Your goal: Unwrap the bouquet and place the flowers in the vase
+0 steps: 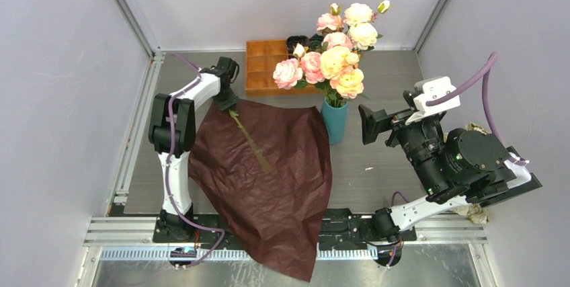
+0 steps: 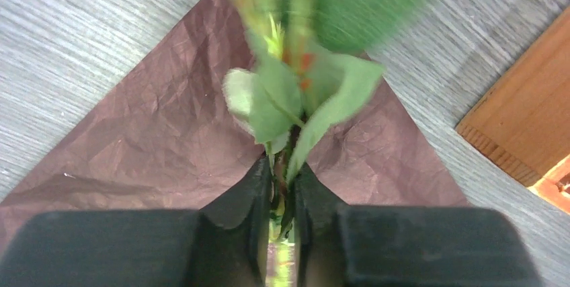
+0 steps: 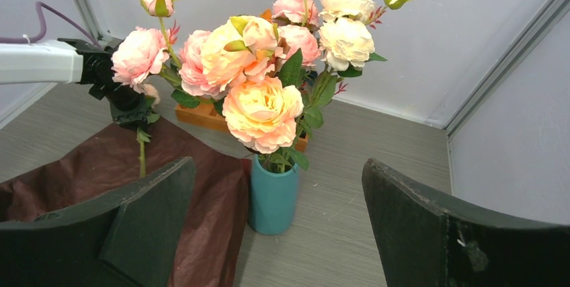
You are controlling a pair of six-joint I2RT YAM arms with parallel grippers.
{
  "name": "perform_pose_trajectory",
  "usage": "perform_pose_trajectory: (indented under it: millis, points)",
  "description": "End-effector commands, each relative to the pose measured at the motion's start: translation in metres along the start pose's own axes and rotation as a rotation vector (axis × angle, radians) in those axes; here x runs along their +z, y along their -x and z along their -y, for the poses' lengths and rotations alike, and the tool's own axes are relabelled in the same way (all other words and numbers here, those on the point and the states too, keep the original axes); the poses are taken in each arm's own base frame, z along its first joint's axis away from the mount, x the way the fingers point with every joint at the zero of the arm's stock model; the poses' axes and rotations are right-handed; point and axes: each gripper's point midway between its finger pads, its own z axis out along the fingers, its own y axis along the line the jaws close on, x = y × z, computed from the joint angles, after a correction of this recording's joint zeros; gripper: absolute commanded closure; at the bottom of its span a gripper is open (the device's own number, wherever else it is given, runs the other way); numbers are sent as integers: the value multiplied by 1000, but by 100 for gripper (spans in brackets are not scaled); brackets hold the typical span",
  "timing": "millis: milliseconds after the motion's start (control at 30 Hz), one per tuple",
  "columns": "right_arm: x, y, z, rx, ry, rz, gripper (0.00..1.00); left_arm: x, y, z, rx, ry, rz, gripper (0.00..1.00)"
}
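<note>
The teal vase (image 1: 334, 121) stands right of the spread dark red wrapping paper (image 1: 269, 179) and holds several pink, peach and cream flowers (image 1: 336, 52). One more flower stem (image 1: 250, 140) stretches over the paper. My left gripper (image 1: 228, 102) is at the paper's far corner, shut on that stem's leafy upper part (image 2: 282, 99); its jaws (image 2: 282, 173) pinch the stem between them. The bloom is blurred at the top edge of the left wrist view. My right gripper (image 1: 376, 126) is open and empty, facing the vase (image 3: 272, 196) from the right.
An orange compartment tray (image 1: 265, 65) sits at the back, behind the vase and close to the left gripper. A beige cloth (image 1: 478, 213) lies under the right arm by the right wall. Grey enclosure walls stand on three sides.
</note>
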Motion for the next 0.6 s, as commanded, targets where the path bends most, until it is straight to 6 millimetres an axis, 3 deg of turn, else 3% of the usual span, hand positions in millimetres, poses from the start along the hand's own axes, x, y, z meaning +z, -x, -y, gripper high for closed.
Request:
perform_pose_trajectory:
  millis: [0,133,300,433,567]
  points:
    - [-12,-11,53,34,-317,-74,0,4,5,9,0,-39,-1,92]
    - [-12,-11,53,34,-317,-74,1,-7,3,11,1,-72,-19,100]
    - [-12,-11,51,34,-317,-75,1,-58,18,12,-26,-165,69,100]
    - [-12,-11,51,38,-318,-74,1,-140,36,16,-9,-272,221,100]
    - [-12,-13,55,65,-318,-71,1,-276,43,34,95,-459,509,100]
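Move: The last flower's stem runs right between the left hand's almost-shut fingertips, low over the brown wrap, whose middle is about 26 cm back and 10 cm to the right. The teal vase stands some 29 cm to that hand's right and 11 cm back; the orange tray's middle is about 16 cm ahead and 15 cm right. For the right hand, the pinched part of the stem is roughly 30 cm ahead, 33 cm left and 46 cm below. The left fingers close the rest of the way and pinch the flower's stem just below its leaves, the hand holding still as they shut. Then, gripping it, the hand lifts off the wrap with growing speed, rising about 11 cm and easing some 3 cm back, while the wrist tips so the fingertips swing forward by roughly 15 degrees. ##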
